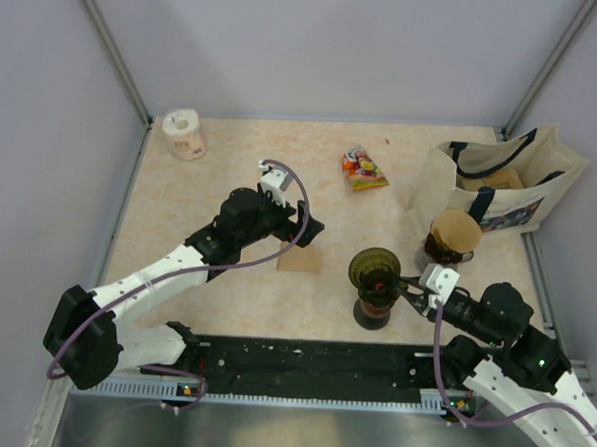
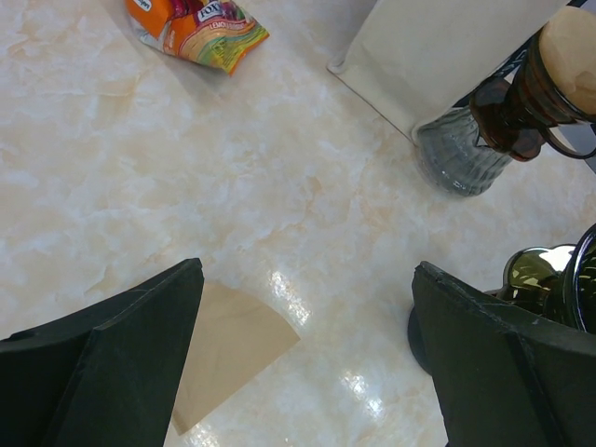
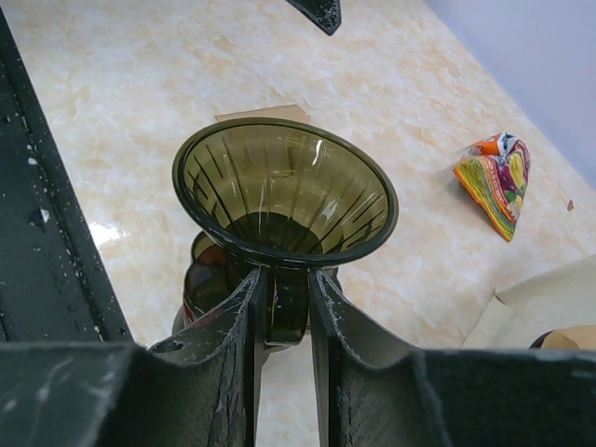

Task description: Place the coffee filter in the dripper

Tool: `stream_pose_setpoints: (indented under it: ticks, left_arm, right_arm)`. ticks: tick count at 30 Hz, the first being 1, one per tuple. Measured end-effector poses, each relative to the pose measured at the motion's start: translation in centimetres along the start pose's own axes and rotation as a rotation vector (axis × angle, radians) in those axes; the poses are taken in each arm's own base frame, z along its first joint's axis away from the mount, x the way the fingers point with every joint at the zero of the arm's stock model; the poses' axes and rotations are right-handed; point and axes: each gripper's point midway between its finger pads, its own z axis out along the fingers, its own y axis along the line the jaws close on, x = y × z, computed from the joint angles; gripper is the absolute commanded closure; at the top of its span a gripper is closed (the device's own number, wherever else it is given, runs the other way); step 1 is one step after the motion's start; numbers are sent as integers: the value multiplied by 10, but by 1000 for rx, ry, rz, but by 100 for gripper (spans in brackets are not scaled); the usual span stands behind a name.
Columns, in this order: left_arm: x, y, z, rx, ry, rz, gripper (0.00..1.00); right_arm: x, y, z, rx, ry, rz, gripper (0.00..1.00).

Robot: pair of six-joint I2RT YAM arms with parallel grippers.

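A brown paper coffee filter (image 1: 299, 259) lies flat on the marble table; in the left wrist view the coffee filter (image 2: 233, 345) is partly hidden under my left finger. My left gripper (image 1: 308, 230) (image 2: 307, 270) hovers over it, wide open and empty. The olive-brown dripper (image 1: 374, 268) (image 3: 284, 191) stands empty on a black cup (image 1: 374, 310). My right gripper (image 1: 407, 286) (image 3: 284, 275) straddles the dripper's small handle, with a thin gap on each side of it.
A second dripper holding a filter sits on a glass cup (image 1: 453, 237) (image 2: 549, 74) beside a canvas tote bag (image 1: 501, 184). A colourful snack packet (image 1: 363, 170) (image 2: 196, 28) and a paper roll (image 1: 185, 134) lie at the back. A black rail (image 1: 301, 364) runs along the near edge.
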Motion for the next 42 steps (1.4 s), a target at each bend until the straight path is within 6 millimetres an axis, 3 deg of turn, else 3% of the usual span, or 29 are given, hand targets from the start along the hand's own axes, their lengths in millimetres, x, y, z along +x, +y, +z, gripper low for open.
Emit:
stream_pose_setpoints:
  ticks: [24,25,26,28,42]
  left_arm:
    - [-1,0,0,-3,9,12,1]
    - [-1,0,0,-3,9,12,1]
    - [-1,0,0,-3,9,12,1]
    - [-1,0,0,-3,9,12,1]
    - [-3,-1,0,2,7,12,1]
  right_arm:
    - [-12,3,-10,-6,-75,-22,61]
    - [-13,3,-11,-3,-82,-25,59]
    - [-14,3,-12,-3,-86,-27,49]
    - [-15,3,-12,0,-91,-29,1]
    - [-14,2,-12,5,-89,-29,1]
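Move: The right hand already has the green dripper's handle between barely open pads, the cone's middle roughly 6 cm to its left and 2 cm ahead, with the red-rimmed cup about 9 cm lower under the cone. The filled dripper stands some 11 cm ahead and 11 cm right; the paper filter lies about 14 cm ahead and 25 cm left. From the left hand, the green dripper is about 10 cm back and 13 cm right. The right hand eases up and back about 2 cm, then opens its fingers wide, freeing the green dripper's handle. ##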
